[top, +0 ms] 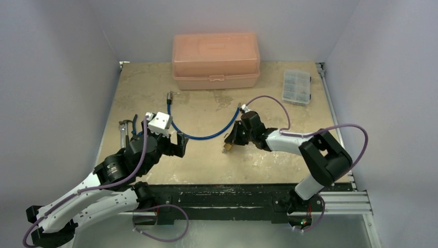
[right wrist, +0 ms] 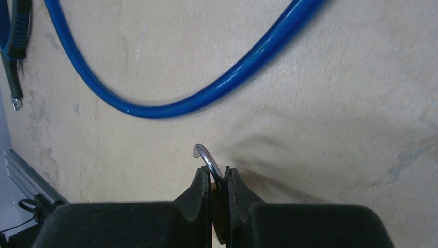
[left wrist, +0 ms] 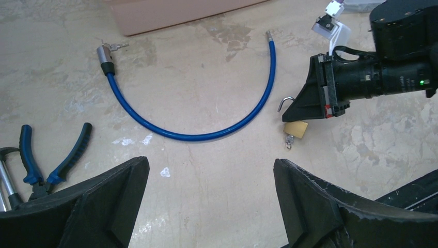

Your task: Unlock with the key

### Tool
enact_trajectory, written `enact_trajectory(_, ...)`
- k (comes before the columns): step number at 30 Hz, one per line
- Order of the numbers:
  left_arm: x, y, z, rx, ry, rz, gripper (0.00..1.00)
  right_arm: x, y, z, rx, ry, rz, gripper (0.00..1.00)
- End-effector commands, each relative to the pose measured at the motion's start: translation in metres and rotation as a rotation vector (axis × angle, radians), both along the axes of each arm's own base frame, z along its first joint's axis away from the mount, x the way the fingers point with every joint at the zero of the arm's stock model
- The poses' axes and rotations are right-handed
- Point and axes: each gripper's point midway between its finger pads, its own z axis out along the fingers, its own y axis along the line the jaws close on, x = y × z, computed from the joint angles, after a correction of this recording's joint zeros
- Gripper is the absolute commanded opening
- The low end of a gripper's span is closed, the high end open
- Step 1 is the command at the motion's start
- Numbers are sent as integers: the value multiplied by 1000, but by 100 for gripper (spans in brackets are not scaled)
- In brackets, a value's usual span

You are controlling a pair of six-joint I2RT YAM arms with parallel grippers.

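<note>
My right gripper (right wrist: 218, 178) is shut on the small brass padlock (left wrist: 297, 127), holding it just above the table near the middle (top: 227, 148). The silver shackle (right wrist: 206, 157) curves out past the fingertips, and one end of it stands free (left wrist: 285, 102). The tiny silver key (left wrist: 289, 141) with its ring sticks out of the padlock's lower end. My left gripper (left wrist: 212, 165) is open with nothing between its fingers. It hovers over bare table to the left of the padlock (top: 175, 144).
A blue cable (left wrist: 196, 136) lies in an arc between the arms, its silver metal end (left wrist: 106, 51) at the far left. Blue-handled pliers (left wrist: 51, 160) lie at the left. A pink box (top: 216, 59) and a clear organizer (top: 297, 86) stand at the back.
</note>
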Motion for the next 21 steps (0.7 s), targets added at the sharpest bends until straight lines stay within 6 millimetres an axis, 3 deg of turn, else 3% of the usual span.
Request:
enact_trajectory(1,1,11,10,-22,-38,39,98,28,14,22,50,-85,83,0)
enact_trajectory(6,0,13,10,-20,-39,42,98,38,4,-3,-7,-41,105,0)
enact_trajectory(10,0,14,10,-21,-39,45,98,40,-3,-17,-9,7,98,25)
enact_trajectory(13,0,14,11,-24,-40,47,98,42,-7,-16,-16,3,86,40)
enact_trajectory(21,0,15,11,-22,-41,49,98,43,-24,-12,-93,-9,27,47)
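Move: The right hand still pinches the open padlock just above the table; the nearest stretch of the blue cable lies about 6 cm ahead of it, 1 cm left and 3 cm below. The cable's bare end is some 18 cm ahead and 3 cm right, its lock head 22 cm ahead and 24 cm left. From the raised left hand, that nearest stretch lies about 15 cm ahead, 19 cm right and 24 cm down. The right hand carries the padlock about 4 cm forward to the blue cable, then opens and releases it. ##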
